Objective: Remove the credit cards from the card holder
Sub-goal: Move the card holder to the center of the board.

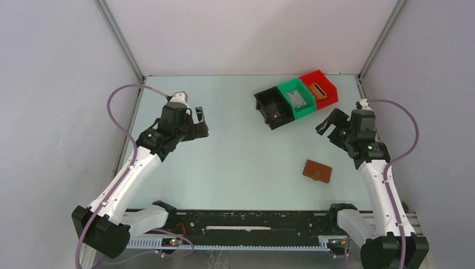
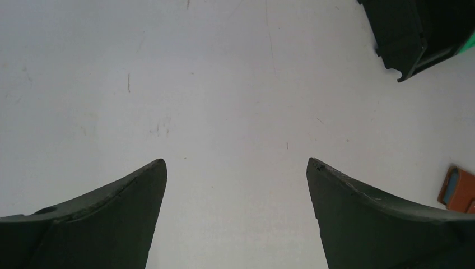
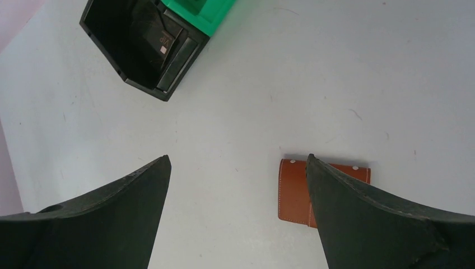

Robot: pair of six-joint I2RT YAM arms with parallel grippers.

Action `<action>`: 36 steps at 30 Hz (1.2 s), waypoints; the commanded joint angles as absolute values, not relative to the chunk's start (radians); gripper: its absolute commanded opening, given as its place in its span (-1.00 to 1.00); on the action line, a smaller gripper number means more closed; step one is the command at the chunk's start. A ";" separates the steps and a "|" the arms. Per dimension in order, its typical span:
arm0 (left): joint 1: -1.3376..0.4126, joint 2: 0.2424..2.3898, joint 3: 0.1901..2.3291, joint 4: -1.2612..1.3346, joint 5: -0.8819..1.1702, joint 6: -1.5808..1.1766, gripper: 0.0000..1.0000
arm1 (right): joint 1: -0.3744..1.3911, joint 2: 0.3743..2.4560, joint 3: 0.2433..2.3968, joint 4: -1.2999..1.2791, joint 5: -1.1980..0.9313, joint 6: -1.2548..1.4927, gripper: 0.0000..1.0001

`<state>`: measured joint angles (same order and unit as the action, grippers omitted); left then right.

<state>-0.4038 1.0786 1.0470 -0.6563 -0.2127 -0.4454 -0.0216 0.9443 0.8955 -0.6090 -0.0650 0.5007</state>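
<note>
The card holder (image 1: 317, 171) is a small brown leather wallet with a strap tab, lying closed and flat on the table at the front right. No card shows at the wallet. My right gripper (image 1: 328, 124) is open and empty, held above the table behind the wallet. In the right wrist view the wallet (image 3: 294, 190) lies partly behind my right finger, and the gripper (image 3: 235, 159) is over bare table. My left gripper (image 1: 200, 122) is open and empty at the left. In the left wrist view (image 2: 235, 162) the wallet (image 2: 459, 190) shows at the right edge.
A black bin (image 1: 273, 107), a green bin (image 1: 297, 98) and a red bin (image 1: 320, 88) stand in a row at the back right. A grey-white flat item lies in the green bin and a tan-orange one in the red bin. Walls enclose the table.
</note>
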 commanded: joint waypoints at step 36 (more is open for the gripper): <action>-0.706 1.094 0.933 -0.493 -0.096 -0.535 0.99 | -0.134 1.183 0.683 -0.637 0.076 0.705 0.95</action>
<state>-0.7029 1.1412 0.9607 -0.5491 -0.0666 -0.4976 -0.1493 1.1519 0.6807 -0.7200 0.1253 0.6849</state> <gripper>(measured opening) 0.996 0.974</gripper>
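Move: The card holder lies behind and well below the right hand: roughly 8 cm back, about 1 cm to its right, some 20 cm down. Seen from that hand, the black tray stands about 19 cm ahead and 16 cm left, the green tray some 23 cm ahead and 7 cm left, both about 18 cm lower. From the left hand the card holder is about 46 cm to the right, 8 cm back and 21 cm down. Sinking about 14 cm towards the card holder, most of it late, the right hand also draws back some 7 cm and shifts right, its fingertips tipping down about 30 degrees and the hand turning clockwise; the fingers stay wide open, short of touching. The left hand, also open, swings right about 11 cm with a smaller drift back and down, turning clockwise. ##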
